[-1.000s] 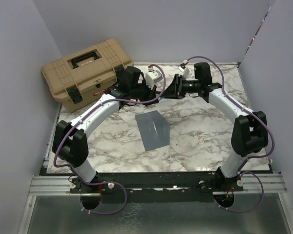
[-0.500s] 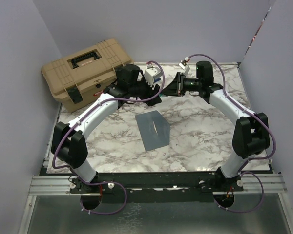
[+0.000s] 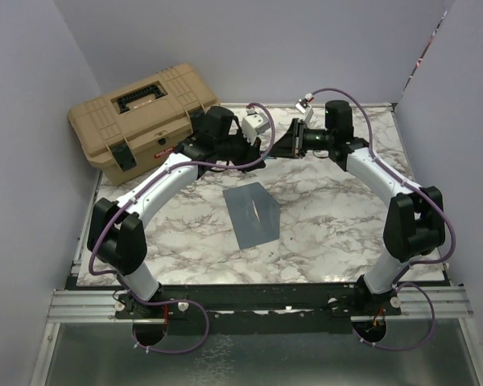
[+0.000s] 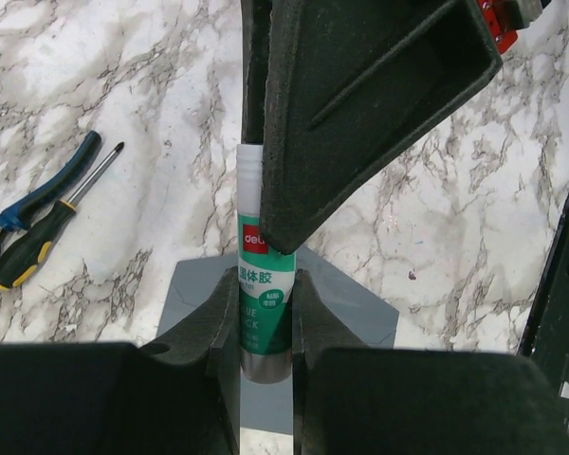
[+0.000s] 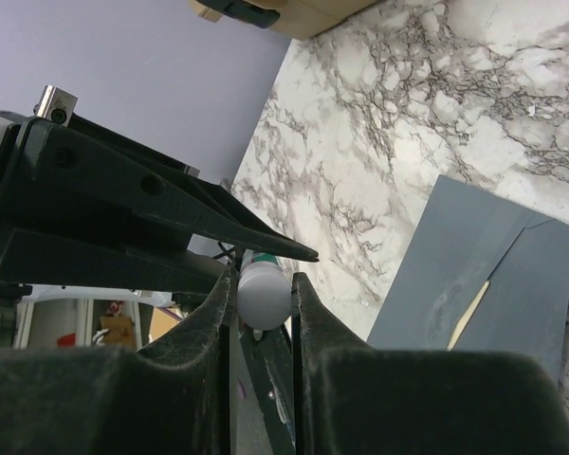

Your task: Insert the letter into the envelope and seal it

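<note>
The slate-blue envelope lies flat on the marble table, in the middle. A thin cream strip of the letter shows in the envelope's slit. Both arms meet above the envelope's far end. My left gripper is shut on the green body of a glue stick, over the envelope. My right gripper is shut on the stick's white cap. The right gripper's black fingers cover the stick's top in the left wrist view.
A tan toolbox stands at the back left, close behind the left wrist. A black-and-yellow screwdriver and blue-handled pliers lie on the marble at the back, near the middle. Grey walls close in both sides.
Both wrists have shifted a little but still meet at the same spot at the back of the table. The envelope has not moved.
</note>
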You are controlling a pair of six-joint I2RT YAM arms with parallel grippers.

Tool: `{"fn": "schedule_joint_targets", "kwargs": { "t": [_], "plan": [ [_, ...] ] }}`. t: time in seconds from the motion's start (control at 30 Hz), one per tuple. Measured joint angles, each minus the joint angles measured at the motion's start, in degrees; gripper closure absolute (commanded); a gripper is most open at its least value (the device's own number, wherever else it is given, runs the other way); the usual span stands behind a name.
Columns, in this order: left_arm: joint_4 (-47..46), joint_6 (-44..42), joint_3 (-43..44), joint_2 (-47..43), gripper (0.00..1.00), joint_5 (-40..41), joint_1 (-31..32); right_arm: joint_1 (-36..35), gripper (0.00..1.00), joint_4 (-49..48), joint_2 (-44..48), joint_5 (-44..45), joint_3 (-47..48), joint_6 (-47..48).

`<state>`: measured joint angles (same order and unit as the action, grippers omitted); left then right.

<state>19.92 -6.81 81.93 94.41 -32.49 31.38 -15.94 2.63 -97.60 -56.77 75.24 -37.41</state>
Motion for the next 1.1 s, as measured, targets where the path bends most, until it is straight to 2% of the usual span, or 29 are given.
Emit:
{"fn": "schedule_joint_targets", "kwargs": {
  "t": [0.37, 0.53, 0.8, 0.9, 0.97, 1.1],
  "plan": [
    [-2.69, -2.1, -0.2, -0.04, 1.0, -1.62, 1.14, 3.19, 1.0, -0.07, 1.79, -5.9, -0.44, 3.1],
    [-2.78, -3.39, -0.83, -0.68, 1.0, -3.23, 1.49, 3.96, 1.0, 2.86, 2.51, -9.57, -0.35, 9.18],
    [8.57, -4.61, -3.65, -1.6, 1.0, -4.11, -0.17, 9.51, 1.0, 6.14, 6.62, -7.32, 2.32, 16.76],
    [9.81, -4.66, -3.65, -1.6, 1.0, -4.02, -0.13, 9.14, 1.0, 7.28, 7.32, -3.96, 2.67, 17.44],
    [9.79, -4.57, -3.63, -1.6, 1.0, -3.65, -0.13, 8.87, 1.0, 9.6, 7.15, 1.75, 3.08, 17.97],
    [8.41, -2.86, -3.63, -1.6, 1.0, -1.84, -0.13, 8.55, 0.99, 15.72, 6.29, 19.1, 3.13, 18.38]
  ]
}}
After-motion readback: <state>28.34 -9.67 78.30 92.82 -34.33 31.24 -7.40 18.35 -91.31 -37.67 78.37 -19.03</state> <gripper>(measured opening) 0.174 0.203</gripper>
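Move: The glue stick is held in the left fingers; its middle is about 3 cm left of the right hand point and 2 cm nearer the base, level with it, and the right fingers are already shut on its cap. For the left hand, the envelope lies roughly 8 cm back, 2 cm left and 20 cm below. The screwdriver is some 10 cm ahead of the left hand and 3 cm to its left, also about 20 cm down. Keep both grips shut and draw the right gripper to the right and slightly up, slowly at first while the left yields about 1.5 cm the same way, then faster away from the glue stick. Carry the cap off some 10 cm to the right, finally swinging forward and down as the fingers tip downward and turn clockwise about 20 degrees. Bring the left gripper back and down about 5 cm towards the envelope, still holding the stick. ##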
